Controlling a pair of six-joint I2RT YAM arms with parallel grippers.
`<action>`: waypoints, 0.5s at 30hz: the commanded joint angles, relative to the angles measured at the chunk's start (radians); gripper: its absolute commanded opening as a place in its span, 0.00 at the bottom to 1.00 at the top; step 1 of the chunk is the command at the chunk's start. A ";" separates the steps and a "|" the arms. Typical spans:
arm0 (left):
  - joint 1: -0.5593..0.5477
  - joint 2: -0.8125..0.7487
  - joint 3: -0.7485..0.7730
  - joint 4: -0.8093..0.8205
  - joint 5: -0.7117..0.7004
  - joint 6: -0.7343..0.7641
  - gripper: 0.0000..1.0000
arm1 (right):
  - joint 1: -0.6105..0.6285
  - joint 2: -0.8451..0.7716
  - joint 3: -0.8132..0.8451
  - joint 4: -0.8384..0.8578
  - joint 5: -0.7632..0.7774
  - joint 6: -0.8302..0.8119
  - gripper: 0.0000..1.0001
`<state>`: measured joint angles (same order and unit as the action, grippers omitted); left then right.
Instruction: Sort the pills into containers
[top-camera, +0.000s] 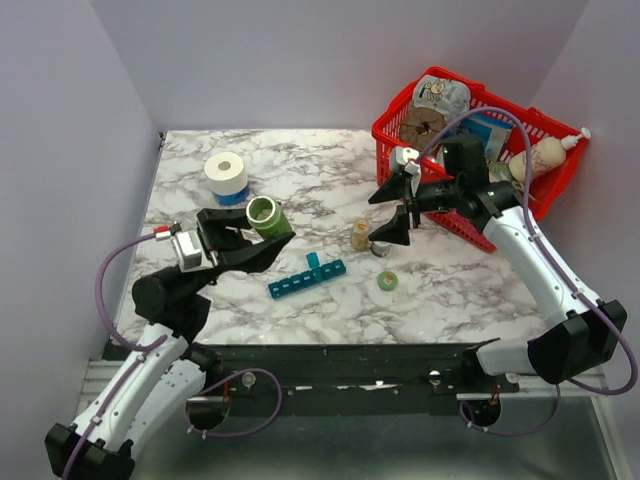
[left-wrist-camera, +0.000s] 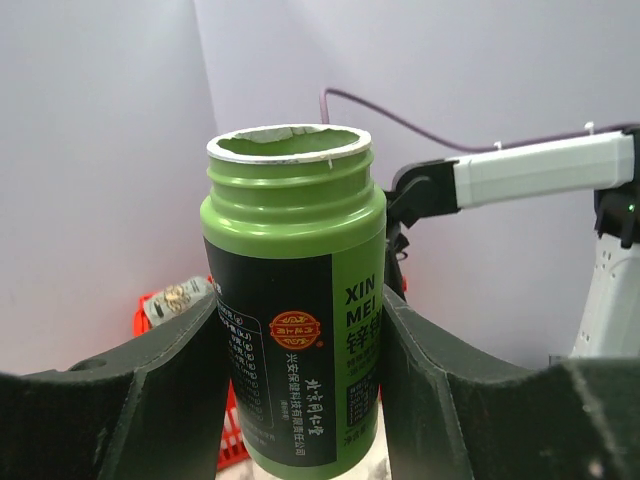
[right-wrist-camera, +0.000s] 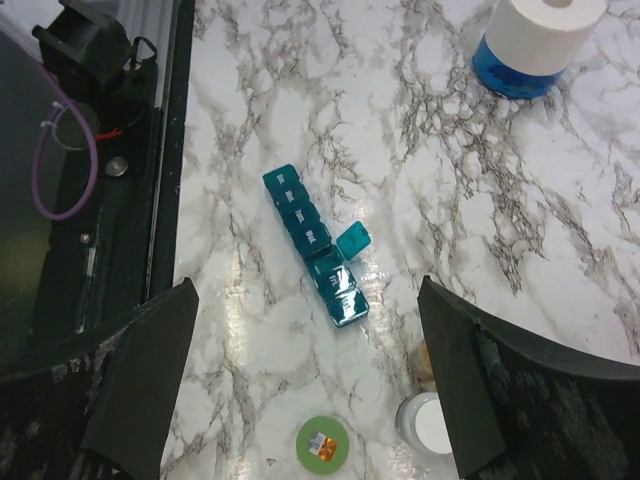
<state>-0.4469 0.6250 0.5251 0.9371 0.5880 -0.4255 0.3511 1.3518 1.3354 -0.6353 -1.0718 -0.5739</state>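
Note:
My left gripper (top-camera: 258, 228) (left-wrist-camera: 297, 410) is shut on an uncapped green bottle (top-camera: 264, 214) (left-wrist-camera: 295, 290) and holds it upright above the table's left side. The teal pill organiser (top-camera: 306, 278) (right-wrist-camera: 312, 243), the containers, lies flat at mid-table with one lid (right-wrist-camera: 352, 242) flipped open. No pills show; the bottle's inside is partly in view. My right gripper (top-camera: 392, 212) (right-wrist-camera: 310, 375) hangs open above the table, right of the organiser, with nothing between its fingers. A green cap (top-camera: 387, 281) (right-wrist-camera: 323, 444) lies under it.
A small tan bottle (top-camera: 360, 235) and a white cap (right-wrist-camera: 431, 424) stand by the right fingers. A red basket (top-camera: 452, 222) of goods sits at the back right. A paper roll (top-camera: 226, 174) (right-wrist-camera: 537, 35) stands at the back left.

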 joint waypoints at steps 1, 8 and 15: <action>-0.012 0.103 0.137 -0.324 0.162 0.130 0.00 | -0.008 -0.002 0.005 0.026 -0.025 0.014 1.00; -0.009 0.114 0.192 -0.986 0.066 0.606 0.00 | -0.014 -0.034 -0.021 0.025 0.045 -0.017 1.00; -0.009 0.252 0.344 -1.405 -0.103 0.763 0.00 | -0.035 -0.054 -0.035 0.022 0.125 -0.030 1.00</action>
<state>-0.4557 0.8318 0.7712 -0.1207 0.6086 0.1642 0.3321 1.3231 1.3201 -0.6285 -1.0031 -0.5808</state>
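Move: The left hand holds the open green bottle high up; the teal pill organizer lies about 40 cm below it, some 5 cm farther ahead and 3 cm to its right. Beyond the organizer, the green cap lies about 4 cm ahead and 22 cm right of that hand, and the white bottle about 14 cm ahead and 21 cm right. From the right hand the organizer is some 15 cm left, 5 cm back and 28 cm below. The left hand lowers the still-gripped green bottle about 16 cm and forward towards the organizer, fingers tipping down some 45 degrees. ##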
